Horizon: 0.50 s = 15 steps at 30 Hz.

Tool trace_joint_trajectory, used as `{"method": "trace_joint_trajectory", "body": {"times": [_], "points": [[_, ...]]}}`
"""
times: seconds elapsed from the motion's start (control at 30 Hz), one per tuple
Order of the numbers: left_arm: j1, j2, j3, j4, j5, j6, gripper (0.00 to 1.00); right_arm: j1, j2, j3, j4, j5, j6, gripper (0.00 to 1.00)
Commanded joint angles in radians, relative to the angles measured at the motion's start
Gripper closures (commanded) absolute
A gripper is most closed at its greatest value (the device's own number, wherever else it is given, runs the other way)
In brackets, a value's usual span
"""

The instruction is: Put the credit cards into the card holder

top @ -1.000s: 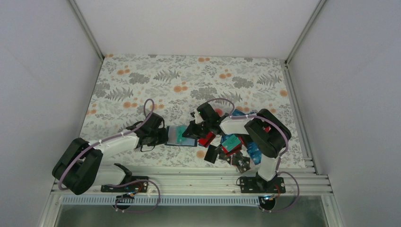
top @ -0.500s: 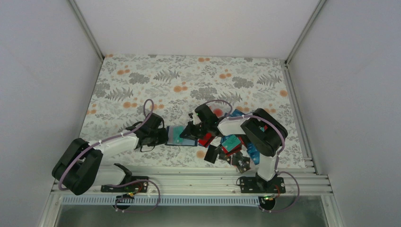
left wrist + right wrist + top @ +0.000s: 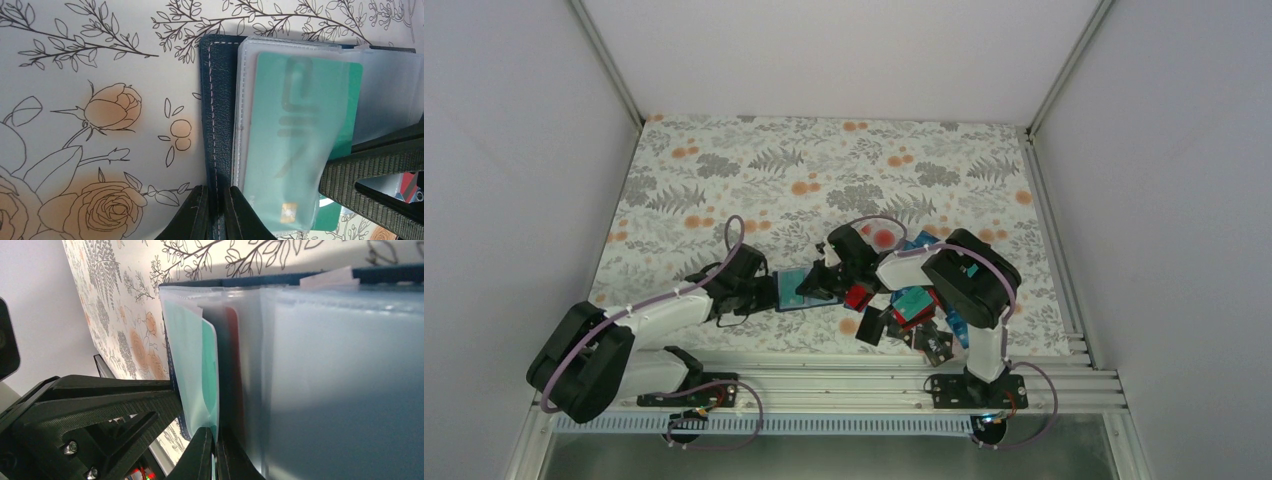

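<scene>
The card holder (image 3: 792, 290) lies open on the floral cloth, a navy cover with clear sleeves. My left gripper (image 3: 216, 194) is shut on its stitched navy edge (image 3: 215, 100). A teal credit card (image 3: 300, 140) sits mostly inside the top clear sleeve, its right end sticking out. My right gripper (image 3: 215, 437) is shut on that card's edge, its ribbed finger (image 3: 380, 170) showing in the left wrist view. From above, the right gripper (image 3: 819, 283) meets the holder from the right and the left gripper (image 3: 769, 292) from the left. The other credit cards (image 3: 914, 305) lie piled under the right arm.
Red and dark cards show behind further clear sleeves (image 3: 235, 365) in the right wrist view. The metal rail (image 3: 824, 365) runs along the near edge. White walls close in the cloth (image 3: 724, 170) on three sides.
The right gripper has moved left with the teal card, deeper over the holder. The left jaws have closed further on the navy edge, and the left arm has shifted slightly.
</scene>
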<state>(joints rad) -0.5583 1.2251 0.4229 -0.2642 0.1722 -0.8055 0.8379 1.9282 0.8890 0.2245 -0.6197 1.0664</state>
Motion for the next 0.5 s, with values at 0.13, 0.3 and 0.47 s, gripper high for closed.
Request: {"method": "trace_joint_trajectory", "body": {"times": [0.13,0.3,0.47], "points": [[-0.003,0.011,-0.041,-0.07,0.016,-0.016,0.9,0.024,0.03,0.03,-0.157,0.078,-0.081,0.92],[-0.003,0.02,-0.034,-0.07,-0.003,-0.015,0.9,0.023,0.009,0.063,-0.252,0.089,-0.153,0.83],[-0.003,0.031,-0.021,-0.07,-0.015,-0.014,0.9,0.023,-0.032,0.102,-0.342,0.114,-0.213,0.72]]}}
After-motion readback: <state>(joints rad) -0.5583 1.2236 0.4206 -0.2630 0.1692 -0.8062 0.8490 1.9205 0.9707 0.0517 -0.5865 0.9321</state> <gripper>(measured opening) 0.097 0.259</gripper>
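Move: The green card, part-way in the clear left pocket of the card holder, has its middle about 2 cm ahead and 2 cm left of the right hand, 1 cm below it. The holder's middle is some 1 cm ahead and 2 cm right of that hand. A red card lies about 12 cm right and 1 cm back, 2 cm lower. From the left hand the green card is roughly 3 cm ahead, 4 cm right and level in height. The green card's right edge comes free as the right fingers, shut on it at first, open to about a quarter of their range while that hand stays in place over the left page. Its wrist turns by some 5 to 10 degrees, partly counter-clockwise. The left hand stays still, its nearly shut fingers keeping the holder's left edge. ##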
